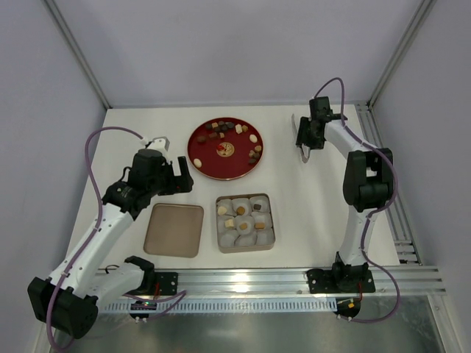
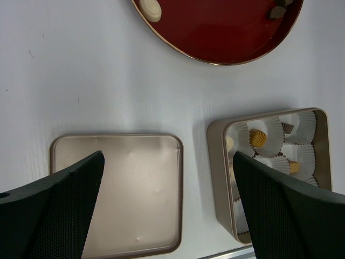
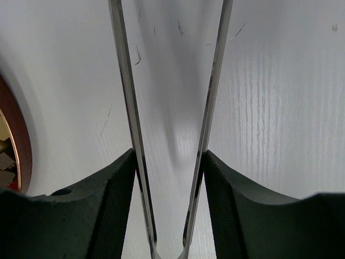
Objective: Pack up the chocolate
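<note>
The chocolate lies as several small brown, tan and cream pieces on a round red plate. A few pieces sit in the white paper cups of the square tin. My right gripper hovers right of the plate, shut on metal tongs. In the right wrist view both pads press the two arms of the tongs, which spread away from my right gripper. My left gripper hangs open and empty above the gap between the flat lid and the tin.
The tan lid lies left of the tin near the front rail. The red plate's rim shows at the left edge of the right wrist view. A cream piece sits near the plate's near edge.
</note>
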Motion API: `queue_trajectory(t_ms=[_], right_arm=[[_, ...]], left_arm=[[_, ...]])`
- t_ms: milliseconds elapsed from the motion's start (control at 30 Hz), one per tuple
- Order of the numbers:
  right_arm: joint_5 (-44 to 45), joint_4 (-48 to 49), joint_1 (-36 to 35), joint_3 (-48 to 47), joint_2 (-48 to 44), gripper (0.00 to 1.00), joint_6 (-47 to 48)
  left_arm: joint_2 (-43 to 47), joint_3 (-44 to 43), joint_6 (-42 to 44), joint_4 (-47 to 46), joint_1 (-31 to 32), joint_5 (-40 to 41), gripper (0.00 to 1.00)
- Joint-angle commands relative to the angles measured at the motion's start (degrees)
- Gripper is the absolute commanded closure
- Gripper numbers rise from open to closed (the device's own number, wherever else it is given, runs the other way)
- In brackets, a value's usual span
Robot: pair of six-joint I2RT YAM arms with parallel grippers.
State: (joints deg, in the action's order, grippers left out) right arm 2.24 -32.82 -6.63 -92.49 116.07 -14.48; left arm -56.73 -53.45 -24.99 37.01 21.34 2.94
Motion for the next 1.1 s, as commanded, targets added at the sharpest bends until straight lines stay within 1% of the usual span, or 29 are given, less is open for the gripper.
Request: queue_trajectory(t_ms=[0, 167, 300, 500, 933, 1067], right_arm=[[0.0, -0.1, -0.1, -2.6, 1.1, 0.46, 0.5], [-0.8, -2.3, 0.0, -4.4, 3.6, 0.43, 0.4], [-1.5, -2.2, -0.1, -4.6, 4.7, 0.41, 0.2], [-1.3, -3.0, -0.2, -5.4, 5.7, 0.38, 0.4], [-1.2, -3.9, -0.5, -5.9, 7.2, 0.29, 0.9], [-1.4, -4.2, -0.6, -5.3, 5.7, 0.22, 1.0]], left_arm=[[0.7, -1.6, 0.2, -1.4, -0.2, -0.7, 0.00], [0.3, -1.3, 0.2, -1.4, -0.2, -0.3, 0.00], [0.0, -1.4, 0.3, -1.2, -0.2, 0.1, 0.00], [-1.1, -1.3, 0.2, -1.2, -0.2, 0.6, 0.00], [-4.3, -1.5, 0.0, -1.0, -0.2, 0.4, 0.00], [-4.7, -1.7, 0.2, -0.7, -0.2, 0.6, 0.00]])
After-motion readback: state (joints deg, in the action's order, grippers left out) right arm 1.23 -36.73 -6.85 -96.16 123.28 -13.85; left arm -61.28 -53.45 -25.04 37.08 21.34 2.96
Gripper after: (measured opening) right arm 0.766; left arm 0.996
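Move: The right hand holds the tongs and is almost over the bare patch where they are to lie: that spot is about 3 cm ahead and roughly 5 cm below. The red plate's middle lies some 28 cm left and 3 cm back, with the nearest white chocolate about 18 cm left, level with the hand. The chocolate box is roughly 21 cm left and 29 cm back. From the left hand, the tongs' spot is about 20 cm ahead, 43 cm right and 17 cm down. Still pinching the tongs at first, the right fingers let the legs spring apart and end clear of them on both sides. The hand goes almost straight down by about 4 cm onto the table right of the plate, most of it early, tipping some 5 degrees as the fingers widen. Meanwhile the empty left hand, wide open, sinks about 2 cm. ##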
